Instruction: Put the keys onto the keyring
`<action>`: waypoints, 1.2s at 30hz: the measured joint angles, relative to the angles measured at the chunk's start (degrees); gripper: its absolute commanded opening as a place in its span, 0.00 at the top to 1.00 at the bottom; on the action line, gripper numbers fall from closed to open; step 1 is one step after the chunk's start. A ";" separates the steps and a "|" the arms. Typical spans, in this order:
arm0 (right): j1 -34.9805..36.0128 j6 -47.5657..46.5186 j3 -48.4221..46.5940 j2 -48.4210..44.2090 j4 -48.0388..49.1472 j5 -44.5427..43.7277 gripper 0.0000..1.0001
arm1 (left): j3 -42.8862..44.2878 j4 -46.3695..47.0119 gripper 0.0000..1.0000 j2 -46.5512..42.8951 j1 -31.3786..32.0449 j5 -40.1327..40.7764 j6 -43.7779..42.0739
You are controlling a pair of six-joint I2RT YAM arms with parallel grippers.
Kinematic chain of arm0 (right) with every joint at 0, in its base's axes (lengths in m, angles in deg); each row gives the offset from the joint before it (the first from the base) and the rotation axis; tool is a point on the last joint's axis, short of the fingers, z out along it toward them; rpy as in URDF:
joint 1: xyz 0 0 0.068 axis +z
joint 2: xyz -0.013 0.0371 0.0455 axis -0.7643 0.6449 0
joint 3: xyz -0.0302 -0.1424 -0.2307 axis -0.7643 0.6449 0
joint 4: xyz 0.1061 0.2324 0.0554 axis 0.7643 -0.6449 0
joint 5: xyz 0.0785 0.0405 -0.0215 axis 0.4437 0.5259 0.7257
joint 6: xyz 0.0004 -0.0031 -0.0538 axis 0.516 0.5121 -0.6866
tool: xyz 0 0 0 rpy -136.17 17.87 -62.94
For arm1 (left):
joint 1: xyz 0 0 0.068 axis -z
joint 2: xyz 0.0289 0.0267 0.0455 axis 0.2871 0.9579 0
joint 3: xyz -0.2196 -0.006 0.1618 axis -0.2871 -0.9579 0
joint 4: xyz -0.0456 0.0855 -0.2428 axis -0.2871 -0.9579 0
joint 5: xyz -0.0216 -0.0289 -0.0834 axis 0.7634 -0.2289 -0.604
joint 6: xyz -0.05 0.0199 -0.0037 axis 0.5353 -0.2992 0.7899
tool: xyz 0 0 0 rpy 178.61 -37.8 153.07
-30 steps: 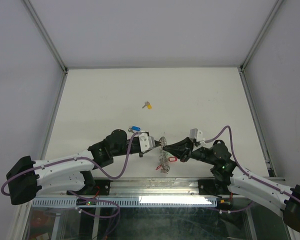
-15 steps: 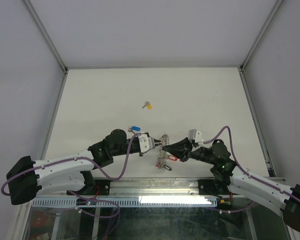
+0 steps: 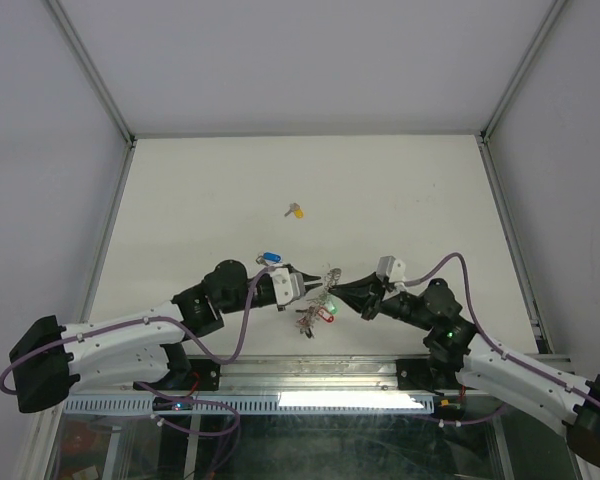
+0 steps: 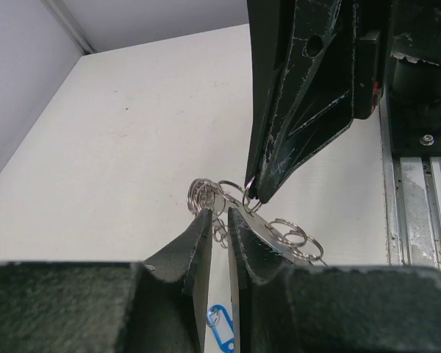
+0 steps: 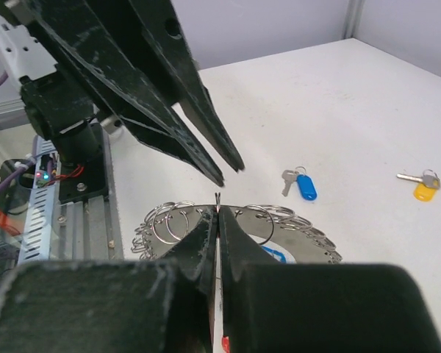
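The keyring [image 3: 327, 281] is a flat silver ring fringed with small split rings, with red and green tags dangling from it. It hangs above the table's near edge. My right gripper [image 5: 217, 213] is shut on a thin wire loop at the rim of the keyring [image 5: 294, 232]. My left gripper [image 4: 220, 215] faces it tip to tip, its jaws a narrow slit apart with nothing between them, its tips beside the keyring [image 4: 275, 239]. The blue-tagged key [image 3: 269, 257] lies on the table behind the left gripper [image 3: 314, 285]. The yellow-tagged key [image 3: 296, 211] lies farther back.
A metal rail [image 3: 310, 375] runs along the near edge under both arms. White walls and aluminium posts [image 3: 90, 70] enclose the table on three sides. A purple cable [image 3: 450, 262] loops off the right arm.
The keyring has swung up and left, its tags now higher and closer to the left gripper. The left arm has drawn back slightly and its jaws have eased apart. The right gripper stays shut.
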 measured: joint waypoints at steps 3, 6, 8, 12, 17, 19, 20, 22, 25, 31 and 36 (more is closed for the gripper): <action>0.00 -0.04 -0.17 -0.17 -1.60 -2.51 1.00 | -1.29 0.13 0.76 -2.62 0.00 2.21 0.72; 0.00 -0.02 -0.92 0.87 -3.74 -4.74 1.00 | -2.67 0.24 0.64 -5.44 0.00 4.59 1.79; 0.00 0.02 -1.38 1.66 -4.66 -6.12 1.00 | -3.37 0.72 0.59 -6.78 0.00 5.86 2.82; 0.00 0.24 -2.78 2.95 -7.26 -8.31 1.00 | -4.59 1.88 0.53 -7.30 0.00 6.29 5.03; 0.00 1.16 -4.74 4.39 -9.09 -10.88 1.00 | -5.66 4.61 0.26 -4.63 0.02 6.25 8.70; 0.00 2.05 -5.75 4.83 -10.05 -12.55 1.00 | -6.19 6.36 0.23 -3.15 0.02 6.25 10.45; 0.00 2.54 -6.25 5.03 -10.49 -13.53 1.00 | -6.38 7.30 0.22 -2.27 0.02 6.27 11.41; 0.00 3.63 -7.21 5.31 -11.19 -15.47 1.00 | -6.51 9.03 0.19 -0.63 0.02 6.43 12.87; 0.00 5.77 -8.79 5.97 -12.33 -18.80 1.00 | -6.51 11.87 0.17 1.79 0.02 7.69 14.60; 0.00 11.34 -10.43 7.89 -13.11 -25.03 1.00 | -6.47 15.41 0.14 4.90 1.22 14.49 15.69; 0.00 14.08 -10.43 9.42 -13.18 -27.08 1.00 | -5.77 17.59 0.14 7.76 3.28 20.63 15.67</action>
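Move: The keyring hangs edge-on from the right fingertips, its middle some 7 cm below that hand, about 2 cm forward and 2 cm left. From the left hand, the keyring's middle is about 1 cm right and 7 cm down, neither ahead nor back. On the table some 19 cm below the left hand lie the outlined blue tag, about 10 cm forward and 1 cm left, and the solid blue-tagged key, some 20 cm forward and 15 cm left. The keyring, still pinched in the shut right fingers, is carried about 7 cm forward and 2 cm right, swinging clockwise some 25 degrees as the wrist also tips down. The left hand backs off leftward about 2 cm with a slight rise, then returns right and sinks below its start, easing 3 cm forward, turning counter-clockwise and opening wide beside the keyring. ##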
